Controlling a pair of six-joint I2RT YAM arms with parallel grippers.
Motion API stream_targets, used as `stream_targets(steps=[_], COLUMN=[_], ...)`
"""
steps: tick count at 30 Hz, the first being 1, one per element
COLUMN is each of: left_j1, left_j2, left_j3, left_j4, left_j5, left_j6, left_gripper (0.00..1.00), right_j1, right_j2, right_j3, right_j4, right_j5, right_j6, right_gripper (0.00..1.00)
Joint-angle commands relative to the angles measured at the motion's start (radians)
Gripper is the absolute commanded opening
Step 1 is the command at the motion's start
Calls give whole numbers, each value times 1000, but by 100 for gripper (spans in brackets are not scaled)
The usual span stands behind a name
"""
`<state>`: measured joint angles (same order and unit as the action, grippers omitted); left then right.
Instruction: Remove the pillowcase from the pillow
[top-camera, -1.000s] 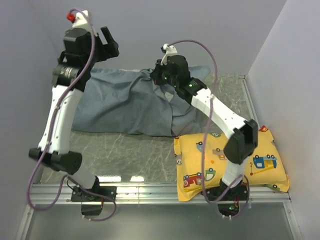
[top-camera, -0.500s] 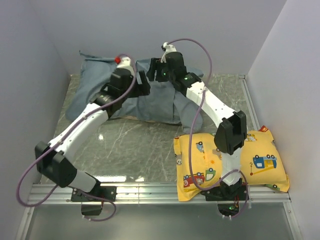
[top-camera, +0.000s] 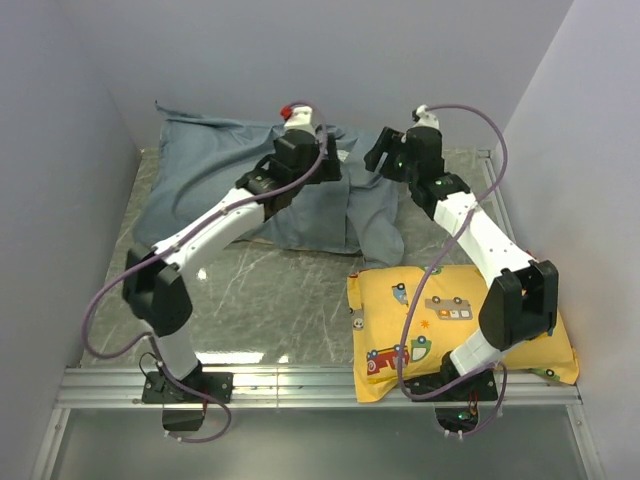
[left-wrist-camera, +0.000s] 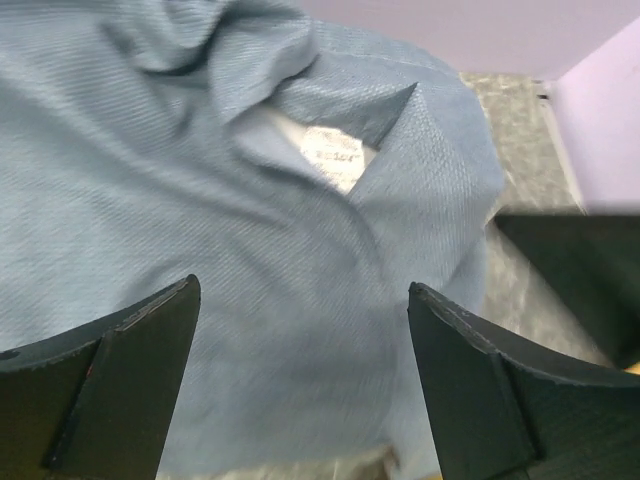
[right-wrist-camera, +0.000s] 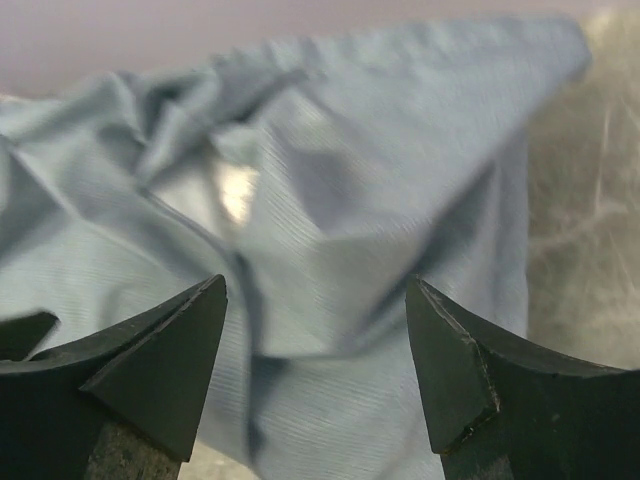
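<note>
The blue-grey pillowcase (top-camera: 215, 185) lies crumpled at the back of the table with the pillow inside it. In the left wrist view the pillowcase (left-wrist-camera: 200, 200) gapes a little and shows the white pillow with its small tag (left-wrist-camera: 333, 157). My left gripper (top-camera: 330, 165) is open and empty just above the fabric near that gap, also seen in its own view (left-wrist-camera: 302, 287). My right gripper (top-camera: 378, 152) is open and empty at the pillowcase's right end (right-wrist-camera: 400, 150), with the gripper (right-wrist-camera: 316, 283) facing the fabric. A pale patch of pillow (right-wrist-camera: 238, 190) shows there.
A yellow pillow with cartoon vehicles (top-camera: 530, 345) lies at the front right under the right arm. Grey walls close in at the back, left and right. The marbled table top (top-camera: 270, 290) shows in front of the pillowcase.
My left arm swung from the far left across to the pillowcase's right part. My right gripper moved right, off the fabric's middle to its right end. The pillowcase's left corner now lies against the back wall.
</note>
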<state>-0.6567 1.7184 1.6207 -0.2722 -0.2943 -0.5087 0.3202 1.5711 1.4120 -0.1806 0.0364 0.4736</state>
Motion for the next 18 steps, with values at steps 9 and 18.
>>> stream_targets(steps=[9,18], left_j1=[-66,-64], left_j2=[253,192], left_j3=[266,189], left_j4=[-68,-94], left_j5=[-241,-359], left_j6=[67,78], left_gripper=[73,12], right_j1=[3,-16], right_j2=[76,87], right_j3=[-94,-96], right_j4=[96,82], right_j5=[-70,-44], right_j6=[31,30], right_gripper=[68,4])
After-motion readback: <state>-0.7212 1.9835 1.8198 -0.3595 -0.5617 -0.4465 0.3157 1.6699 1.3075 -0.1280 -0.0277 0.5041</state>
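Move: The pillowcase's edge left of the white label is about 4 cm ahead, 1 cm right and 6 cm below my open left hand; the label itself is some 7 cm ahead, 6 cm right and 7 cm down. The loose fold for my right hand is straight below, about 8 cm down and 1 cm left. The label lies 4 cm ahead, 7 cm left and 9 cm below that hand, and the cloth tail about 14 cm back, 1 cm left, 15 cm down. I lower both open hands onto the blue cloth on either side of the label and shut the fingers there. My right hand sinks roughly 8 cm almost straight, tipping slightly down, and pinches the loose fold; my left goes down about 6 cm and forward, first swinging right and then easing back left as its left side rolls up, and pinches the case's edge. ##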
